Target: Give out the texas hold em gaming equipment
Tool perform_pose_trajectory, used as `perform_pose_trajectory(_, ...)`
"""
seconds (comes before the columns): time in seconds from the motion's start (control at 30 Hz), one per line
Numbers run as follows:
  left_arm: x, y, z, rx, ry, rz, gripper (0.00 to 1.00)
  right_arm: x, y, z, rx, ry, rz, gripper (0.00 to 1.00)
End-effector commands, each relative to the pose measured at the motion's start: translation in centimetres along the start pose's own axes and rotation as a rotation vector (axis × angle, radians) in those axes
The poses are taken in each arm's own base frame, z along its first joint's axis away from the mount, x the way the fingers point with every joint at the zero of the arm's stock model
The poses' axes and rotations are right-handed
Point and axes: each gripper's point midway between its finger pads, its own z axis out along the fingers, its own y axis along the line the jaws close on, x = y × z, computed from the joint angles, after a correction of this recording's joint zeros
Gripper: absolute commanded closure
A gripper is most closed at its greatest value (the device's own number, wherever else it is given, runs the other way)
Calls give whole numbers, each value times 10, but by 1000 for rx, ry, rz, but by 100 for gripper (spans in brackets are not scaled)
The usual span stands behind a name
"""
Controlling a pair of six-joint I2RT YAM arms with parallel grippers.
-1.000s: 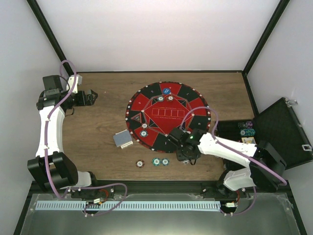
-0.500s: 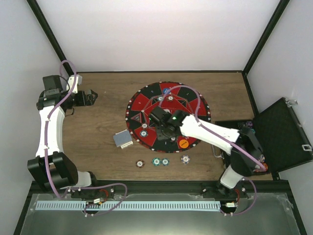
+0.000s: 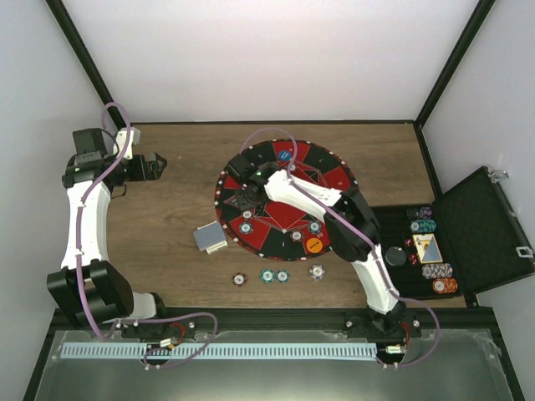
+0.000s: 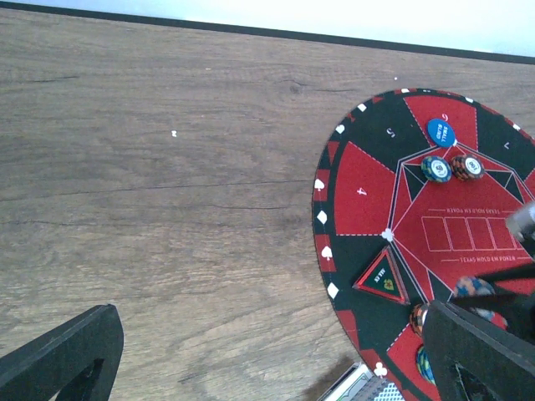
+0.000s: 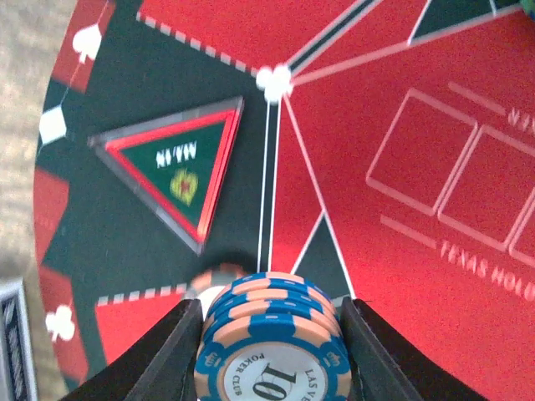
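Observation:
My right gripper is shut on a small stack of blue-and-peach poker chips and holds it over the left part of the round red-and-black mat, beside a green triangle marker. In the top view the right gripper reaches across the mat. My left gripper is open and empty over bare wood at the far left. The grey-blue card deck lies left of the mat. Several chips lie in front of it. An orange disc and a blue disc sit on the mat.
An open black case at the right holds more chips and cards. The left wrist view shows the mat, several chips and the deck's corner. Black frame posts stand at the back corners.
My right arm has swung from the mat's front right edge across to its left side, uncovering the orange disc, a front chip and the case. The left arm has not moved.

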Motion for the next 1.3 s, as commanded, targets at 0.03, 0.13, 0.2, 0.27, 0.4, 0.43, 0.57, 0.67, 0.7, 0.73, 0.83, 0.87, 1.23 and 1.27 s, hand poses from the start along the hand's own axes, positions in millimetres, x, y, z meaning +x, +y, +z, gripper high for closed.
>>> perform_pose_trajectory(0.03, -5, -2, -7, -5, -27, 8, 0, -35, 3, 14, -14, -41, -32, 78)
perform_pose_trajectory(0.13, -7, -2, -8, -6, -29, 10, 0, -40, 3, 28, -10, -35, -34, 78)
perform_pose_trajectory(0.2, -7, -2, -8, -6, -29, 10, 0, -42, 4, 37, -11, -29, -35, 78)
perform_pose_trajectory(0.27, -8, -2, -8, -5, -29, 12, 0, -43, 5, 45, -8, -25, -37, 78)
perform_pose_trajectory(0.4, -7, 0, -7, -13, -25, 16, 0, -41, 4, 58, 6, -15, -43, 78)
perform_pose_trajectory(0.43, -7, 0, -7, -14, -25, 18, 0, -40, 4, 61, 7, -15, -44, 78)
perform_pose_trajectory(0.57, -7, 0, -7, -16, -24, 22, 0, -36, 3, 69, 12, -3, -45, 77)
perform_pose_trajectory(0.67, -7, 0, -7, -15, -25, 22, 0, -35, 2, 68, 12, 3, -45, 63)
perform_pose_trajectory(0.7, -7, 0, -7, -14, -24, 22, 0, -36, 3, 67, 12, -1, -47, 60)
perform_pose_trajectory(0.73, -8, 0, -7, -13, -26, 21, 0, -38, 2, 64, 12, -6, -47, 55)
perform_pose_trajectory(0.83, -7, 0, -6, -11, -24, 18, 0, -47, 1, 52, 13, -30, -49, 45)
perform_pose_trajectory(0.87, -6, 0, -6, -10, -23, 19, 0, -49, 1, 48, 16, -35, -51, 41)
perform_pose_trajectory(1.23, -6, -3, -6, 3, -25, 12, 0, -44, -27, -45, 40, -118, 0, 34)
perform_pose_trajectory(1.27, -5, -3, -5, 5, -25, 12, 0, -33, -32, -52, 34, -116, 14, 33)
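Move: The blue-and-white chip stack is already in the right fingers. Its spot on the mat lies about 5 cm ahead, 2 cm left and 5 cm below. The orange chip stack stands some 2 cm left, level fore and aft, with the teal chip stack about 4 cm nearer the base than it; the triangular marker lies roughly 4 cm ahead and 6 cm left. For the idle left hand the spot is about 26 cm to the right, 3 cm ahead and 22 cm below. Carry the held stack with the right gripper forward and a little left, then lower it about 5 cm straight down to the mat, beyond the orange chip stack and right of the triangular marker. Pause there, open the fingers partway to let go, and lift clear some 6 cm, easing back and right at the end. ##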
